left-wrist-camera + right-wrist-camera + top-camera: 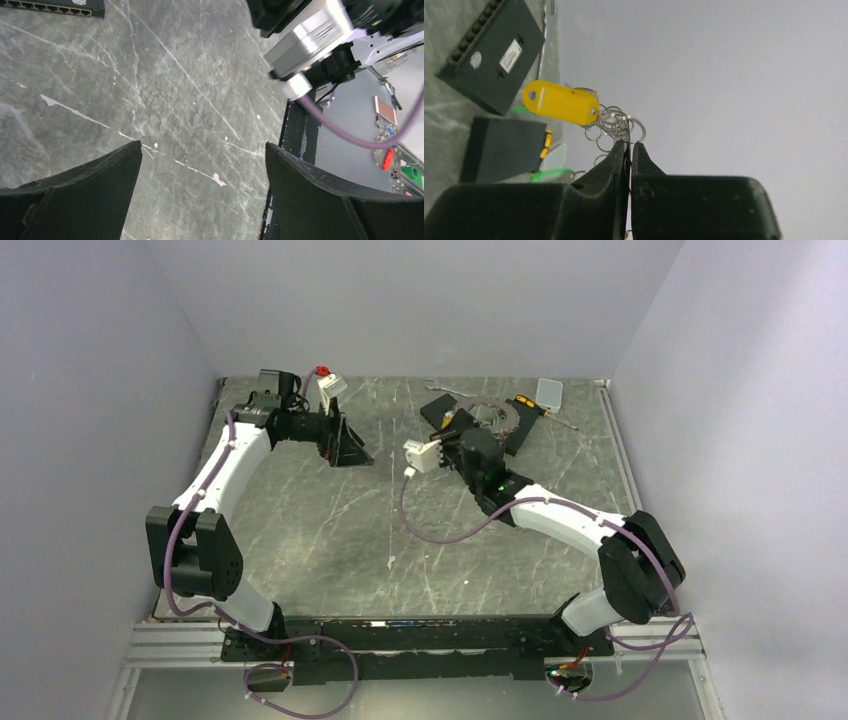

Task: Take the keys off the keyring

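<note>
In the right wrist view my right gripper (629, 143) is shut on the thin wire of the keyring (628, 131). A cluster of small silver rings and a key with a yellow head (558, 102) hang from the wire just past the fingertips. A green-headed key (545, 174) shows lower left, partly behind the finger. From above, the right gripper (462, 426) holds the ring over a black box (515, 430) at the back of the table. My left gripper (345, 450) hangs open over bare table at the back left, its fingers (107, 170) wide apart with nothing between them.
A silver wrench (446, 388) and a pale card (549, 392) lie near the back wall. A second black box (491, 55) lies beside the first. Something small and red (322, 371) sits at the back left by the left wrist. Grey walls close in on both sides.
</note>
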Motion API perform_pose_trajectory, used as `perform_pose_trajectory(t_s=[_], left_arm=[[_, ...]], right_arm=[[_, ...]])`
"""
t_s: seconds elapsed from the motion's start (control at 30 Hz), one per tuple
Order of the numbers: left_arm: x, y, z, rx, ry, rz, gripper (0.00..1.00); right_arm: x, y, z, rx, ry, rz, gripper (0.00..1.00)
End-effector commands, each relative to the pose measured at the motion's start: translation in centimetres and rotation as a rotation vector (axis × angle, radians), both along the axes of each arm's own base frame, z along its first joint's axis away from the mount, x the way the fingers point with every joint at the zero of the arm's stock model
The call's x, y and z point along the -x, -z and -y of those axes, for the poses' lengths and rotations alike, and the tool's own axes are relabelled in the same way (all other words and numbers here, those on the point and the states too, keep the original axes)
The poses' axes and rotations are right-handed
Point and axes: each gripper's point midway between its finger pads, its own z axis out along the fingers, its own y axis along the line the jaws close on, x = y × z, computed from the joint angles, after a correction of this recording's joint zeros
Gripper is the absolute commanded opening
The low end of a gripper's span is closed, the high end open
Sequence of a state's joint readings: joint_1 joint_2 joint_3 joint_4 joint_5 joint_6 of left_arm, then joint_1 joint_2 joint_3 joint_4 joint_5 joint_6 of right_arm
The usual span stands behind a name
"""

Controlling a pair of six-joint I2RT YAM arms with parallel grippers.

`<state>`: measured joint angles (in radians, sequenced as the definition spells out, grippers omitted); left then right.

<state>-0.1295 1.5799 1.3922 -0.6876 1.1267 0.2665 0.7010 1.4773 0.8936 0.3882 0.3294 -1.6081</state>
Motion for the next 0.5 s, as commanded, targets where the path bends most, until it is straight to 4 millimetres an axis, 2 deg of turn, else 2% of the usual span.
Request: perform_pose_trajectory(t_s=[0.0,0.03,0.07,0.2,0.37,0.47], left_arm=[[-0.4,-2.5,-0.1,0.006,0.008,0.134,0.96],[-0.5,-2.9,0.0,0.008,0.017,0.156,0.95],[-0.6,-3.1,0.0,0.008,0.023,0.172,0.93],[-0.9,-4.2,0.4,0.043,0.052,0.227,0.84],[-0.7,-4.7,1.2,0.124,0.077,0.213,0.67],[-0.4,-4.7,1.6,0.155,0.077,0.186,0.65]], right_arm=[[0.5,-2.5,-1.1,-0.323,0.010,-0.186,0.00],[0.8,-2.1,-1.7,-0.385,0.001,-0.268,0.00],[1.2,-2.7,-2.7,-0.449,-0.033,-0.333,0.00],[2.5,-3.6,-4.4,-0.621,-0.114,-0.524,0.00],[3.6,-5.4,-5.7,-0.796,-0.213,-0.693,0.00],[4.2,-6.6,-6.3,-0.845,-0.271,-0.743,0.00]])
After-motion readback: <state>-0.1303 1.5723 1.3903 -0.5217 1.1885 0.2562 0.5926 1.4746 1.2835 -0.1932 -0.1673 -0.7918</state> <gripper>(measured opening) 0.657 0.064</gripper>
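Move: The keyring bunch, already in the right fingers, swings out about 6 cm right and 3 ahead of that hand, 3 below. The black switch lies on the table some 17 cm ahead and 4 left of the right hand, the black box about 16 ahead and 17 right, both roughly 22 below. From the open left hand the keyring is about 34 cm right and 12 ahead, slightly lower. Right hand keeps pinching the keyring, rolls some 45 degrees, swings about 4 cm left; left fingers partly close. ##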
